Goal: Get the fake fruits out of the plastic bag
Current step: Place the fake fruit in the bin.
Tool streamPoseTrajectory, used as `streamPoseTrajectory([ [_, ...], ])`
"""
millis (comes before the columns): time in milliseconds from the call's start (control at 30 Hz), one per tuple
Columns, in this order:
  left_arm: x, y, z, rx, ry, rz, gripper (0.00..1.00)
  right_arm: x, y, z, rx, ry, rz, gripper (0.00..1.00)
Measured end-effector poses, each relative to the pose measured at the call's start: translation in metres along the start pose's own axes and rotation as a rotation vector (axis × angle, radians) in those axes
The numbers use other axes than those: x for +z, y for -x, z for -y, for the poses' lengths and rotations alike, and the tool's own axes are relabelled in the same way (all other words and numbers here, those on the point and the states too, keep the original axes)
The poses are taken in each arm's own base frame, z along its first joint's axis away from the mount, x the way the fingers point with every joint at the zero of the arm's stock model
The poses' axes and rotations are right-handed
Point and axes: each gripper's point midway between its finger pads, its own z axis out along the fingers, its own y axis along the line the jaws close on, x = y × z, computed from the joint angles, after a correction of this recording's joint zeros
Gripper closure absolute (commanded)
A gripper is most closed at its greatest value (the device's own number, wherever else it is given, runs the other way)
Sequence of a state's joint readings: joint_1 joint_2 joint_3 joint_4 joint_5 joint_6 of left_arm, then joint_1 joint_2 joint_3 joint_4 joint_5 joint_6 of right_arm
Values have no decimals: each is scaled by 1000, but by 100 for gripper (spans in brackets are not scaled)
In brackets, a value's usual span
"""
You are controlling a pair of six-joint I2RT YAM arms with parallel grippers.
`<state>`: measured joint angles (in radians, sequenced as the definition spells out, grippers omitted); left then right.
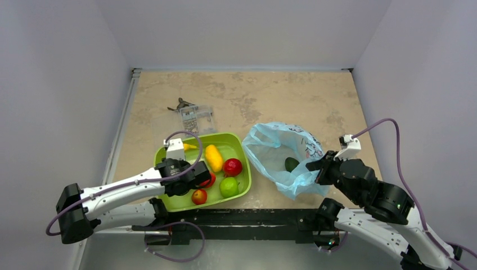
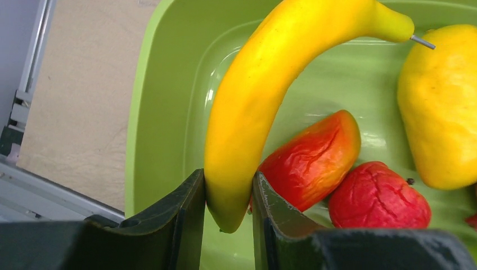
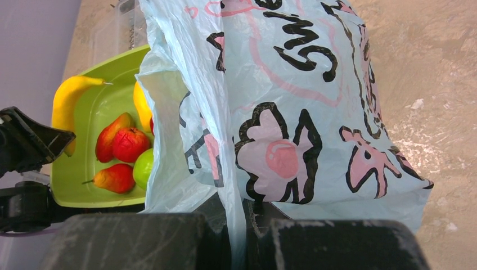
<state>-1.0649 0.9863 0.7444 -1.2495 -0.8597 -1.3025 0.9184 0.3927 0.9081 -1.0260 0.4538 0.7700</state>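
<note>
My left gripper [image 2: 228, 185] is shut on the lower end of the yellow banana [image 2: 264, 84], which arches up over the lime-green tray [image 2: 163, 112]. Beside it in the tray lie the red-orange mango [image 2: 312, 160] and a red round fruit [image 2: 379, 197]. From above, the left gripper [image 1: 194, 171] hangs over the tray's left part, near the green apple [image 1: 228, 187] and the small red-yellow apple [image 1: 199, 196]. My right gripper [image 3: 239, 225] is shut on a fold of the light blue plastic bag [image 3: 281, 101]. The dark green avocado [image 1: 291, 163] shows inside the bag's open mouth [image 1: 281, 154].
A plain orange-yellow oval fruit [image 1: 214, 157] lies in the tray's middle. A clear plastic piece with a dark object [image 1: 194, 115] sits on the table behind the tray. Walls close in the table on the left, right and back.
</note>
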Motion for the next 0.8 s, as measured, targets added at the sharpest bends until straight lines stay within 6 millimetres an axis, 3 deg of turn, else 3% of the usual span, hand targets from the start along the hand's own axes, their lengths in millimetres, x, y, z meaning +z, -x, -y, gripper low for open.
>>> streamPoseTrajectory([
  [367, 21, -52, -1, -115, 83, -116, 97, 1, -1, 0, -3, -4, -4, 100],
  [467, 22, -59, -2, -137, 85, -137, 76, 1, -1, 0, -3, -4, -4, 100],
  [633, 21, -63, 0, -172, 68, -155, 30, 1, -1, 0, -3, -4, -4, 100],
  [700, 20, -63, 2, -188, 61, -163, 19, 1, -1, 0, -3, -3, -4, 100],
  [800, 18, -64, 3, -197, 47, -174, 16, 1, -1, 0, -3, -3, -4, 100],
])
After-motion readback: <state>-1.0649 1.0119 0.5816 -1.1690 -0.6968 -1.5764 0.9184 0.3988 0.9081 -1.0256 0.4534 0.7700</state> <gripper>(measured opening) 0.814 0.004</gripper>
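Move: The left hand has the banana by its near end, and the bare bin floor it is bound for lies about 8 cm below and 3 cm back, with no sideways offset. The red mango lies about 2 cm ahead and 5 cm to the right, the wrinkled red fruit 1 cm ahead and 11 cm right, and the pear 6 cm back and 8 cm right, all some 6 cm lower. From the right hand, that floor spot is about 45 cm left, 1 cm back and 21 cm below. The left hand lowers the banana about 6 cm into the left part of the bin, beside the red mango, drawing back about 3 cm towards the base as it sinks while the wrist turns some 10 degrees counter-clockwise. Once down, the hand all but stops and the fingers spread wide on either side of the banana's near end, letting go of it onto the bin floor. ##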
